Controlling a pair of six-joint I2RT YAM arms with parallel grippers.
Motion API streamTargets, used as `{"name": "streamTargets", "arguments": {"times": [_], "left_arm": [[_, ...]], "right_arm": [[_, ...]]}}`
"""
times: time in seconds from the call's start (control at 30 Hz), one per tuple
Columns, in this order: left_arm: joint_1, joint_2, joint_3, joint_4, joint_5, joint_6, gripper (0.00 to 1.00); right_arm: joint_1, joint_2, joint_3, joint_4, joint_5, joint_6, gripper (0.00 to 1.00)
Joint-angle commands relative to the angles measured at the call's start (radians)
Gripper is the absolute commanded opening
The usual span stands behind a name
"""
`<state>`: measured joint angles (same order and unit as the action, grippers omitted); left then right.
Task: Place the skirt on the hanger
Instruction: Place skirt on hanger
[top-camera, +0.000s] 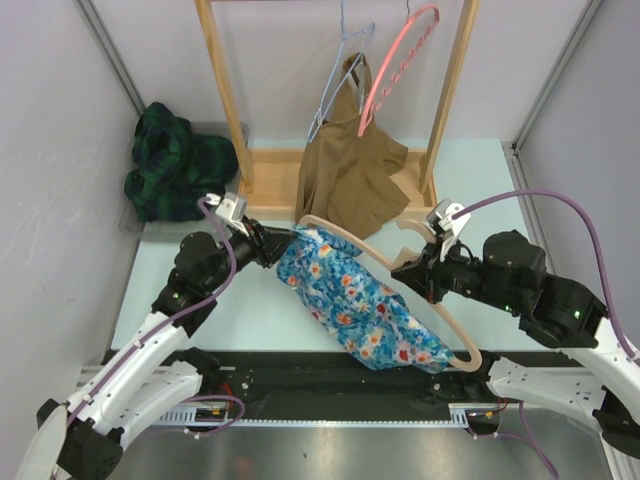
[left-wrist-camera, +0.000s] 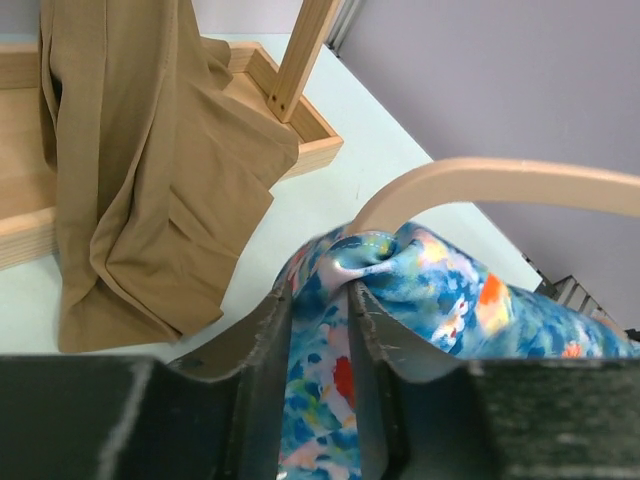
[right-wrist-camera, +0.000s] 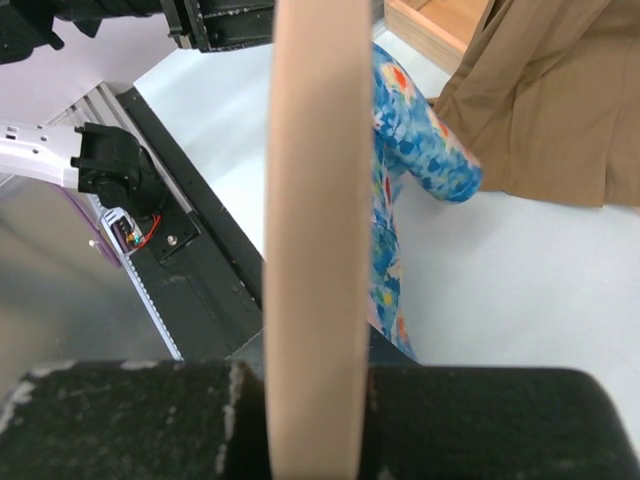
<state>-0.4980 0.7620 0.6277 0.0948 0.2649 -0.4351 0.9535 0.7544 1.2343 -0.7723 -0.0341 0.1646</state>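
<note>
The blue floral skirt (top-camera: 360, 305) is at one tip of the wooden hanger (top-camera: 350, 238), which slants across the table in the top view. My left gripper (top-camera: 285, 245) sits at the skirt's upper left end. In the left wrist view its jaws (left-wrist-camera: 320, 300) stand slightly apart, with skirt fabric (left-wrist-camera: 450, 290) lying loosely between them under the hanger's curve (left-wrist-camera: 500, 180). My right gripper (top-camera: 405, 270) is shut on the hanger near its middle. The right wrist view shows the hanger bar (right-wrist-camera: 315, 200) clamped in that gripper (right-wrist-camera: 315, 370), the skirt (right-wrist-camera: 410, 130) draped behind it.
A brown garment (top-camera: 350, 180) hangs from the wooden rack (top-camera: 225, 100) at the back, its hem reaching past the rack's base. A pink hanger (top-camera: 400, 60) and a wire hanger (top-camera: 345, 60) hang beside it. A dark green plaid garment (top-camera: 175, 165) lies at the back left.
</note>
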Motion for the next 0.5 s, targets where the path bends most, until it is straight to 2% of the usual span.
{"name": "streamTargets", "arguments": {"times": [0.0,0.1,0.13,0.2,0.23,0.33,0.47], "left_arm": [[-0.001,-0.001,0.064,0.033,0.01,-0.005,0.36],[-0.001,-0.012,0.082,0.013,0.017,-0.004,0.52],[-0.001,-0.024,0.093,0.003,0.013,-0.004,0.67],[0.001,-0.039,0.101,-0.024,-0.01,0.005,0.79],[-0.001,-0.05,0.112,-0.038,-0.022,0.01,0.89],[-0.001,-0.096,0.138,-0.086,-0.058,0.03,1.0],[-0.001,-0.106,0.194,-0.087,0.098,0.126,1.0]], "right_arm": [[-0.001,0.006,0.044,0.071,-0.032,0.007,0.0],[-0.001,0.023,0.044,0.079,-0.044,0.012,0.0],[-0.002,0.029,0.045,0.085,-0.046,0.01,0.0],[-0.001,0.034,0.045,0.091,-0.047,0.007,0.0],[-0.001,0.034,0.045,0.1,-0.049,0.007,0.0],[-0.001,0.036,0.045,0.11,-0.058,0.003,0.0],[-0.001,0.04,0.045,0.107,-0.137,-0.014,0.0]]}}
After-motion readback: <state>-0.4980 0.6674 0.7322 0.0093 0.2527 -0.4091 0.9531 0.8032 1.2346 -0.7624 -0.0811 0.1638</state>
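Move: The skirt's waist corner is at the left fingertips, about 1 cm ahead and 1 cm right of the hand point, with the wooden hanger's near end roughly 3 cm ahead and 3 cm right. The brown garment hangs some 17 cm ahead, 13 cm right and a little lower. From the right hand, which holds the hanger, that waist corner lies about 22 cm left, 8 cm ahead and some 6 cm below. Left fingers open wide and rise about 6 cm off the skirt corner; right hand keeps holding the hanger. ##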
